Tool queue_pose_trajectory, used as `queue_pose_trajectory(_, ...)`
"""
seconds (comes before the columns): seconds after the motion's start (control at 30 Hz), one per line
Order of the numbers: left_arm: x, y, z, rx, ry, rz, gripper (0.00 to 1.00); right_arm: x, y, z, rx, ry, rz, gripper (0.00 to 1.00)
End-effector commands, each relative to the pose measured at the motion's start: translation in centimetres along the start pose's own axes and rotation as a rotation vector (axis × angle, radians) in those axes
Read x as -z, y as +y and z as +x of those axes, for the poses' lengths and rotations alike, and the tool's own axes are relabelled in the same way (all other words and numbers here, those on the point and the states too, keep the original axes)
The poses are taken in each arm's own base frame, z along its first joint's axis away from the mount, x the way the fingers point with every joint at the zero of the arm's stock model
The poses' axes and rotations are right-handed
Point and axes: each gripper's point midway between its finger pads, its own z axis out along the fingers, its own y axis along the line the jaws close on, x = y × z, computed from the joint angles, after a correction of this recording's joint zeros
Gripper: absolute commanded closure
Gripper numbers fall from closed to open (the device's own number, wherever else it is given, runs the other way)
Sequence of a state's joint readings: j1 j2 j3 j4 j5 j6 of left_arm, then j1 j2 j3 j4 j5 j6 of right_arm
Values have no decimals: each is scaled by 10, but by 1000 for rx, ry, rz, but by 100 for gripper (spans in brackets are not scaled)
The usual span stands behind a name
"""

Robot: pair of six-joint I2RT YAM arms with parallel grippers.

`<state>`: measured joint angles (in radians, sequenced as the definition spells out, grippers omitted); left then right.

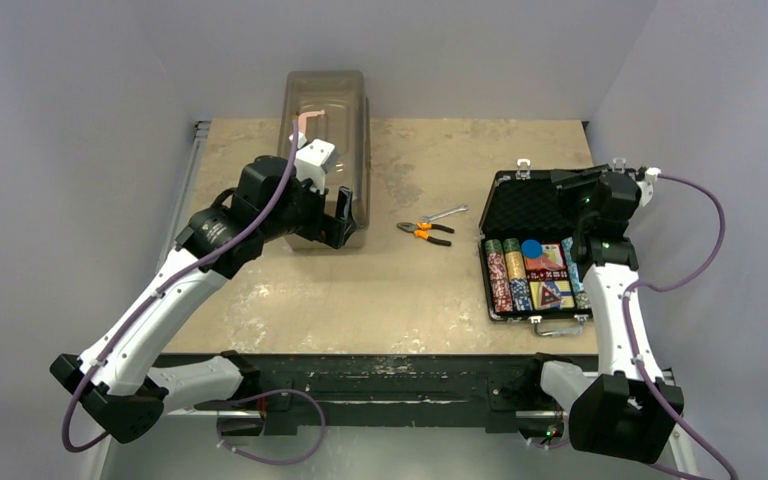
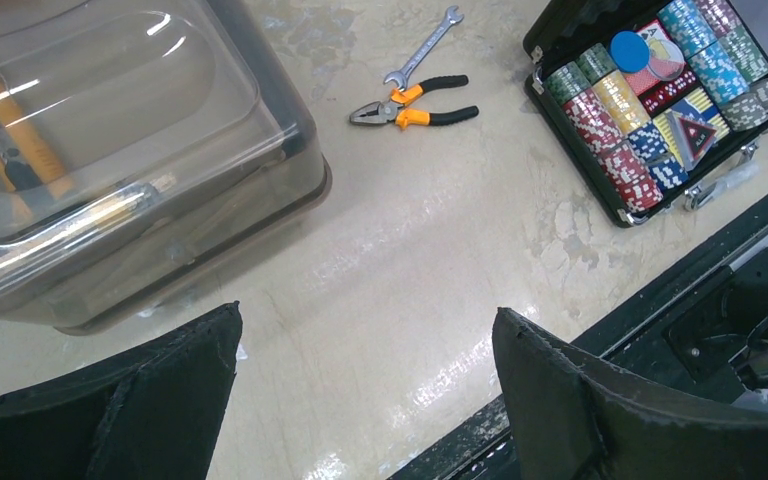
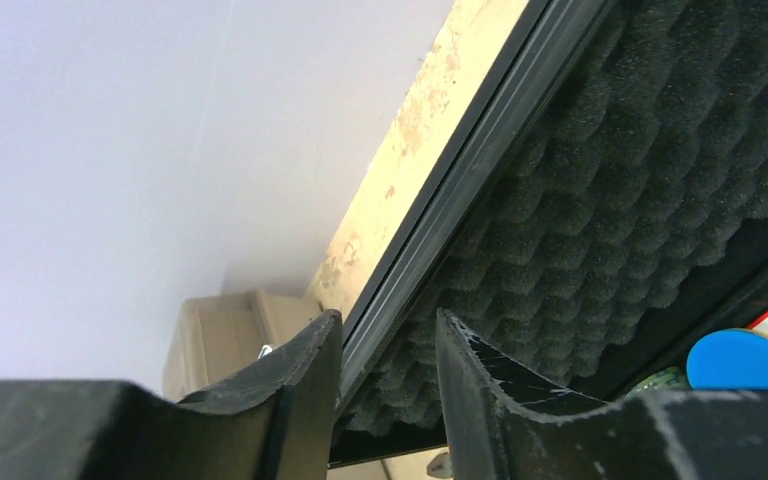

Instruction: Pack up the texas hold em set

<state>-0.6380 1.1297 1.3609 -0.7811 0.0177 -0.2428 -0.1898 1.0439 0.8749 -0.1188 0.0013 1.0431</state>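
The black case (image 1: 487,290) lies open at the right of the table, its foam-lined lid (image 1: 525,205) raised at the back. Rows of multicoloured poker chips (image 2: 610,130) fill it, with a round blue button (image 2: 629,50) and a red triangle token (image 2: 693,135) on top. My right gripper (image 3: 388,318) sits at the lid's (image 3: 600,190) edge, one finger outside the rim and one against the foam, closing on it. My left gripper (image 2: 367,310) hangs open and empty over bare table near the brown box.
A large translucent brown box (image 1: 326,140) stands at the back centre-left, right beside my left gripper (image 1: 340,225). Orange-handled pliers (image 2: 415,110) and a wrench (image 2: 422,58) lie between the box and the case. The table's front rail (image 2: 660,300) runs below.
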Motion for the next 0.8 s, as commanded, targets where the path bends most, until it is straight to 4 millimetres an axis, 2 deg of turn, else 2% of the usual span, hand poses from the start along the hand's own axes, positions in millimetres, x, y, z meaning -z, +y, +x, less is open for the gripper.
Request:
queue_pose_trajectory(0.0,0,-3,-7,-12,-15,10,8,-2,16,-27,-101,-114,-9,65)
queue_pose_trajectory(0.2,-1,-4,-6,-9,-8,17,8,-8,8,-33,-188,-154,41,73)
queue_pose_trajectory(0.3,-1,-4,-5,-9,-4,18,8,-11,3,-39,-207,-188,67,73)
queue_pose_trajectory(0.53,-1,-4,-5,-9,-6,16,8,-22,-7,-35,-261,-189,109,74)
queue_pose_trajectory(0.77,-3,-4,-5,-8,-2,16,8,-24,-13,-36,-273,-201,134,85)
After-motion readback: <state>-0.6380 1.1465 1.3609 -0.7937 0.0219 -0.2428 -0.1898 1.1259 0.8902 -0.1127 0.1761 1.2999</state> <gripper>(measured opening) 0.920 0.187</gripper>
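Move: Almost in front of the right hand is the top edge of the open case lid, its middle about 2 cm farther out, 3 cm to the right and 3 cm lower. The lid's right latch stands some 10 cm to the right of that middle and level with it. The blue tin lies in the case about 9 cm back, 1 cm left and 18 cm below the hand. From the left hand, the lid edge's middle is roughly 14 cm ahead, 47 cm right and 6 cm lower. Sliding some 3 cm to the right along the top edge of the open lid, the right hand also eases forward and slightly down, about 1.5 cm each. The wrist turns clockwise some 15 degrees and lifts its left side about 10, while the fingers keep closing from under half open to a narrow gap lined up with the lid's rim; a grip on it can't be made out. ##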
